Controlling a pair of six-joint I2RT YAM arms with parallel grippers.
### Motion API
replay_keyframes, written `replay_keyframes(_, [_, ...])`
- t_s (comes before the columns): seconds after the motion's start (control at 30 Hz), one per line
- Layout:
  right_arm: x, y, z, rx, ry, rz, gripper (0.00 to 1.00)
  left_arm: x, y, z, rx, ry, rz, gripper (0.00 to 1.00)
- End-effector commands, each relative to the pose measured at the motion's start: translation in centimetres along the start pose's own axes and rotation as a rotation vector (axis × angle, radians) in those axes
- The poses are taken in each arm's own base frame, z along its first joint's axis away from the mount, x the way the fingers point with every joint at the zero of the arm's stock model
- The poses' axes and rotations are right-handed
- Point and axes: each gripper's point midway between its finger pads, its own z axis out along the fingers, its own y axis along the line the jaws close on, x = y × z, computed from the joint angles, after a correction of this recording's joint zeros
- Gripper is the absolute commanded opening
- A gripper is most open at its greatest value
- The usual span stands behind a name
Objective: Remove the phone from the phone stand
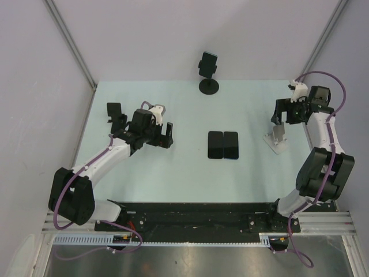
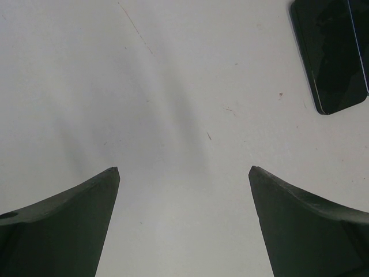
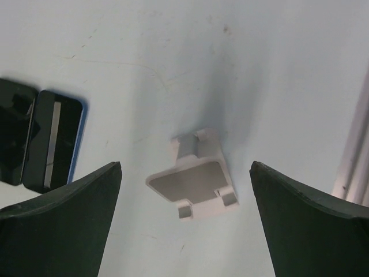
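A dark phone (image 1: 207,63) sits upright in a black round-based phone stand (image 1: 209,87) at the back middle of the table. Both grippers are far from it. My left gripper (image 1: 155,137) (image 2: 183,173) hovers open over bare table at the left, nothing between its fingers. My right gripper (image 1: 286,115) (image 3: 185,167) is open above an empty white stand (image 1: 277,138) (image 3: 196,179), which lies between and below the fingertips, untouched.
Two dark phones (image 1: 215,144) (image 1: 230,144) lie flat side by side mid-table; they also show in the left wrist view (image 2: 331,52) and the right wrist view (image 3: 55,141). An empty black stand (image 1: 115,111) is at the left rear. Walls close the back and sides.
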Motion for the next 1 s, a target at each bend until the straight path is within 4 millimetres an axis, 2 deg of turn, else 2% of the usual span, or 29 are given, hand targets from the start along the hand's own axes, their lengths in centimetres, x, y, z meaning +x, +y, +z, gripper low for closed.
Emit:
replay_keyframes(0.0, [0.4,2.3,1.6,-0.189,-0.017,-0.120,1.00,-2.4,-0.6,-1.1,0.022,-0.076,0.006,1.00])
replay_keyframes(0.3, [2.6,0.1,3.5,-0.123,0.059,-0.132,1.00,-2.6,-0.6,-1.2,0.023,-0.084,0.007,1.00])
replay_keyframes(0.57, [4.7,1.0,4.9,-0.130,0.115,-0.150,0.97,-2.7,-0.7,-1.2,0.025,-0.085,0.007,1.00])
replay_keyframes(0.67, [5.1,1.0,5.2,-0.130,0.120,-0.139,0.92,-2.6,-0.7,-1.2,0.028,-0.083,0.004,1.00])
replay_keyframes(0.8, [4.7,1.0,5.2,-0.110,0.110,-0.139,0.79,-2.6,-0.9,-1.3,0.036,-0.085,0.000,1.00])
replay_keyframes(0.83, [4.5,1.0,5.1,-0.105,0.103,-0.128,0.68,-2.7,-1.0,-1.4,0.041,-0.086,-0.002,1.00])
replay_keyframes(0.9, [3.1,1.1,4.4,-0.091,0.058,-0.124,0.54,-2.7,-1.3,-1.4,0.054,-0.086,-0.006,1.00])
replay_keyframes(0.93, [2.6,1.2,4.2,-0.085,0.043,-0.103,0.43,-2.8,-1.4,-1.5,0.060,-0.088,-0.011,1.00])
replay_keyframes(0.97, [1.4,1.3,3.5,-0.074,0.000,-0.103,0.39,-2.9,-1.5,-1.5,0.065,-0.088,-0.014,1.00])
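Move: For the right hand, the empty white phone stand is almost straight below: its middle lies about 2 cm back, 1 cm to the left and some 11 cm lower. The nearer black phone lies flat some 20 cm to this hand's left and 4 cm back; the second lies right beside it, about 27 cm left and 4 cm back, both about 15 cm down. From the left hand, the stand is roughly 47 cm to the right, 5 cm ahead and 7 cm lower. Lower the open right gripper about 7 cm onto the white stand, drifting just 1.5 cm left and turning the wrist some 10 degrees counter-clockwise to square the fingers with its upright plate. Close partway near the bottom until the pads pinch the plate by its two side edges. ##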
